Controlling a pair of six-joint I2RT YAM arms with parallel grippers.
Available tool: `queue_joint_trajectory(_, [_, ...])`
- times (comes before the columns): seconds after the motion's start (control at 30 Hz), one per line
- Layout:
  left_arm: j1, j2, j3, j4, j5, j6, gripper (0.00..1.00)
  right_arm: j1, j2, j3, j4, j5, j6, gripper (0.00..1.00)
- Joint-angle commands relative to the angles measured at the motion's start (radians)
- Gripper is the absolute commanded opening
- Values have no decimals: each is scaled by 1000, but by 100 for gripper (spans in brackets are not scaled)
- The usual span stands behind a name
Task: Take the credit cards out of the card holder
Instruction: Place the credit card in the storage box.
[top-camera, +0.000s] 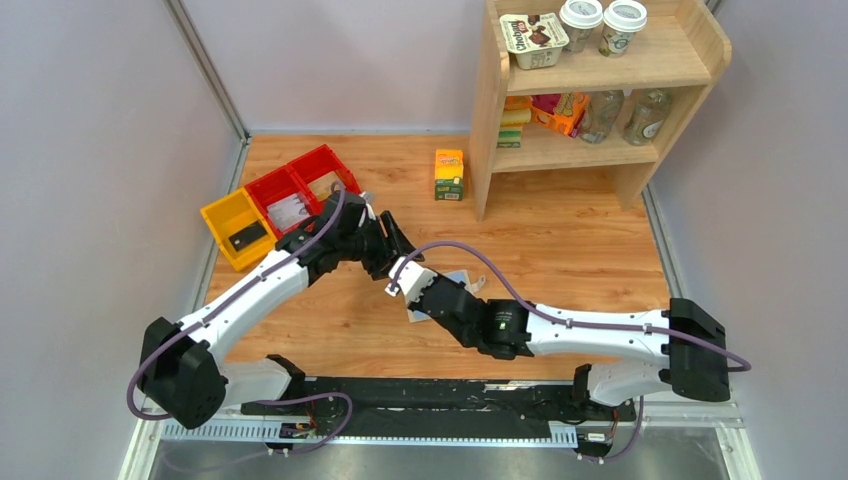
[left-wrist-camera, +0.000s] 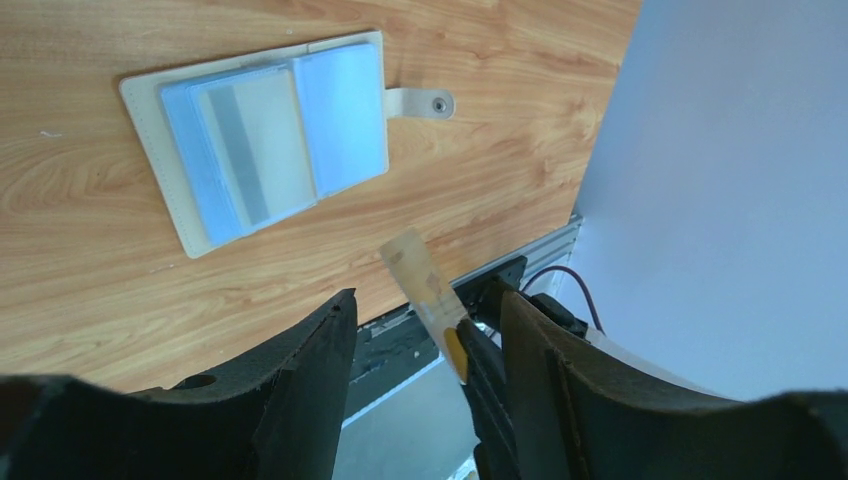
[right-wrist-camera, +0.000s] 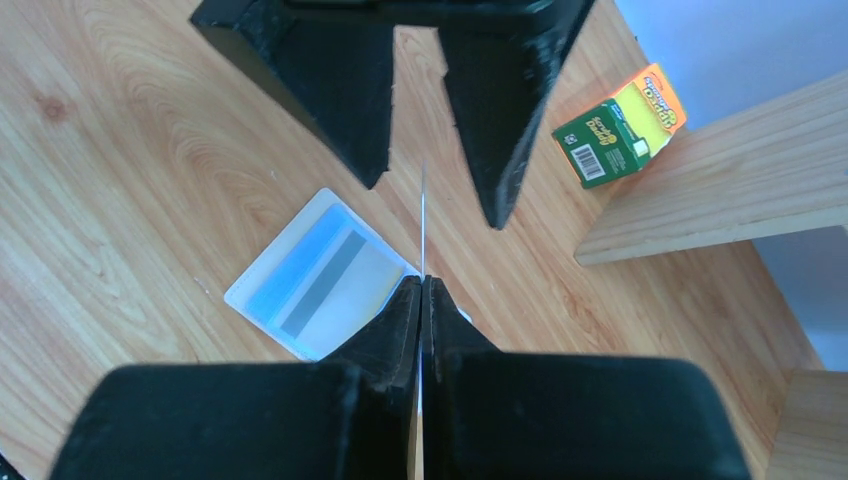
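The card holder (left-wrist-camera: 345, 110) lies spread open on the wooden table, light blue inside, tab (left-wrist-camera: 420, 103) to the right. A whitish credit card with a dark stripe (left-wrist-camera: 245, 150) sits in it. My right gripper (right-wrist-camera: 421, 285) is shut on another credit card (right-wrist-camera: 423, 215), seen edge-on above the card holder (right-wrist-camera: 290, 270). That card (left-wrist-camera: 420, 275) looks yellowish in the left wrist view. My left gripper (left-wrist-camera: 428, 300) is open, its fingers (right-wrist-camera: 340, 90) on either side of the card's free end, apart from it. From above, both grippers (top-camera: 390, 245) (top-camera: 398, 283) meet over the card holder (top-camera: 458, 280).
Red bins (top-camera: 300, 190) and a yellow bin (top-camera: 238, 228) stand at the back left, behind the left arm. An orange and green box (top-camera: 449, 175) stands beside a wooden shelf (top-camera: 590, 150) with cups and bottles at the back right.
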Motion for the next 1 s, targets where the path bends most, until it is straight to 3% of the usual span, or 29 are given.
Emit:
queue_joint_trajectory(0.0, [-2,-21,-24,28,18,-29,62,10,11,47,68,59,-46,0])
queue_joint_trajectory(0.2, [-2,-8,-44,49,29,-33,56,14,5,50,79,38,-49,0])
queue_joint_trajectory(0.33, [-2,-7,-49,74,23,-33,36,19,11,52,79,35,-52,0])
queue_joint_trajectory(0.4, [-2,-4,-50,84,20,-27,14,19,14,52,74,30,-47,0])
queue_joint_trajectory(0.47, [-2,-4,-53,97,20,-21,1,19,13,49,71,26,-39,0])
queue_joint_trajectory(0.57, [-2,-10,-61,110,9,-9,0,19,6,46,64,20,-9,0])
queue_joint_trajectory(0.67, [0,-27,-72,120,-29,32,0,14,-12,39,54,-6,52,10])
queue_joint_trajectory(0.8, [20,-89,-99,129,-97,103,0,-9,-41,27,22,-72,163,40])
queue_joint_trajectory(0.97, [92,-191,-170,135,-149,183,0,-90,-89,-13,-13,-195,325,64])
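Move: The credit card, held out by the shut right fingers, has its middle about 3 cm ahead, 2 cm left and 1 cm below the right hand. From the open left hand, the credit card lies about 1 cm back, 1 cm right and 2 cm below. The card holder lies some 6 cm back, 5 cm right and 16 cm below the left hand; the storage box is roughly 11 cm ahead, 25 cm left and 16 cm below it. The credit card changes hands in the air: the left hand sinks about 1.5 cm around its free end and shuts its fingers on it while the right keeps its pinch nearly still. The right fingers then open a bit over halfway and let go, tipping some 10 degrees, as the left draws the card away about 3 cm leftward and slightly forward, towards the storage box. ##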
